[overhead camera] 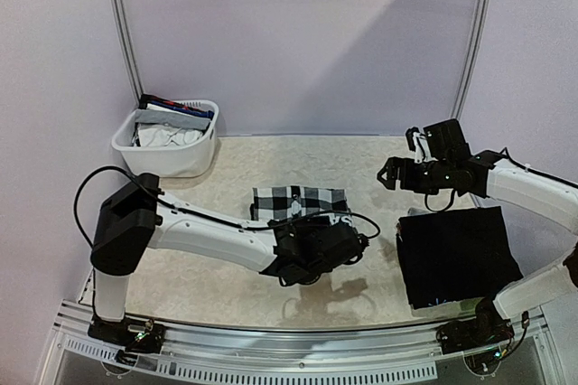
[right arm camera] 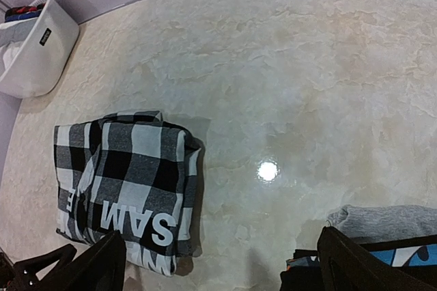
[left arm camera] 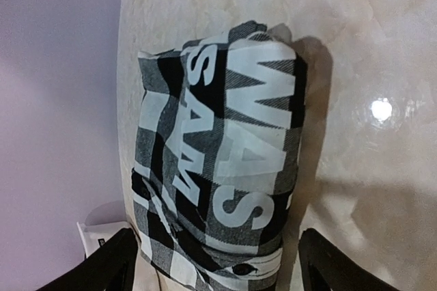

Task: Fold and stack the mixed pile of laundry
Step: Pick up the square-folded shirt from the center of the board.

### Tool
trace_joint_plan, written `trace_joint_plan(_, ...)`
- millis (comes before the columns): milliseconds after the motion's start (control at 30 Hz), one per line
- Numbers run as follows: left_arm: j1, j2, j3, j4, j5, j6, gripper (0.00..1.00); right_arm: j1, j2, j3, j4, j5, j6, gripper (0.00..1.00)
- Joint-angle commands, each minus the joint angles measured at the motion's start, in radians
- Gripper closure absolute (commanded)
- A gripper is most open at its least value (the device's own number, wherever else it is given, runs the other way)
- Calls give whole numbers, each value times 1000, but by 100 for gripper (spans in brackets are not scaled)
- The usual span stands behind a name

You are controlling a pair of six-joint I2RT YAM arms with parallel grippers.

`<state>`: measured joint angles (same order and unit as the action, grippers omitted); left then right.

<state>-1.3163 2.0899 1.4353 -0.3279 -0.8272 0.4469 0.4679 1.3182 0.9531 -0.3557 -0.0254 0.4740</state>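
Observation:
A folded black-and-white checkered shirt [overhead camera: 298, 200] with white letters lies flat in the middle of the table. My left gripper [overhead camera: 312, 224] hovers over its near edge, open. In the left wrist view the shirt [left arm camera: 218, 147] fills the space between the two fingers [left arm camera: 113, 264], which stand wide on either side without touching it. My right gripper [overhead camera: 391, 173] is raised to the right of the shirt, open and empty [right arm camera: 218, 253]. A folded black garment [overhead camera: 459, 254] tops a stack at the right. Grey [right arm camera: 389, 221] and blue [right arm camera: 410, 255] pieces show at the stack's edge.
A white plastic basket [overhead camera: 135, 154] stands at the back left with white, grey and blue cloths [overhead camera: 172, 127] in it; it also shows in the right wrist view [right arm camera: 41, 55]. Light walls enclose the table at the back and sides.

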Motion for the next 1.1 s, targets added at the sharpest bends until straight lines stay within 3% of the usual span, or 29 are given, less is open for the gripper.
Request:
trace_joint_plan(0, -17, 71, 84, -37, 15, 112, 17, -10, -35, -26, -22, 74, 23, 1)
trace_joint_plan(400, 5, 220, 179, -21, -8, 184, 20, -9, -39, -41, -13, 67, 9, 1)
trace_joint_plan(667, 26, 280, 197, 28, -20, 201, 28, -9, -30, -41, -8, 78, 3, 1)
trace_joint_plan(800, 36, 292, 197, 58, -3, 209, 41, -9, -31, -45, -8, 89, 2, 1)
trace_joint_plan(1067, 49, 261, 162, 110, 43, 200, 80, -9, -42, -59, 0, 118, 13, 1)
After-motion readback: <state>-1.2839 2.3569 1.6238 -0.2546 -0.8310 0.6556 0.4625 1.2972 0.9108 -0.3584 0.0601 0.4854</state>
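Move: Ahead of the left hand lies the square-folded checked shirt, its middle about 10 cm farther out, 7 cm to the left and 7 cm below; its near edge is only some 3 cm ahead. The black folded stack is about 27 cm to the hand's right and 2 cm farther out, and the white basket roughly 28 cm ahead and 41 cm to its left. From the right hand the shirt's middle lies some 20 cm left, level fore and aft, 16 cm down. Sinking about 6 cm beside the shirt's near edge, the left hand slides nearly 4 cm right towards the lettered near-right corner, then eases about 3 cm forward onto the edge. The wrist rolls some 10 degrees, its left side rising, and the wide-open fingers, one towards the shirt and one nearer the robot, close late to pinch the edge. The open right hand only drifts 2 cm right, clear of the shirt. ##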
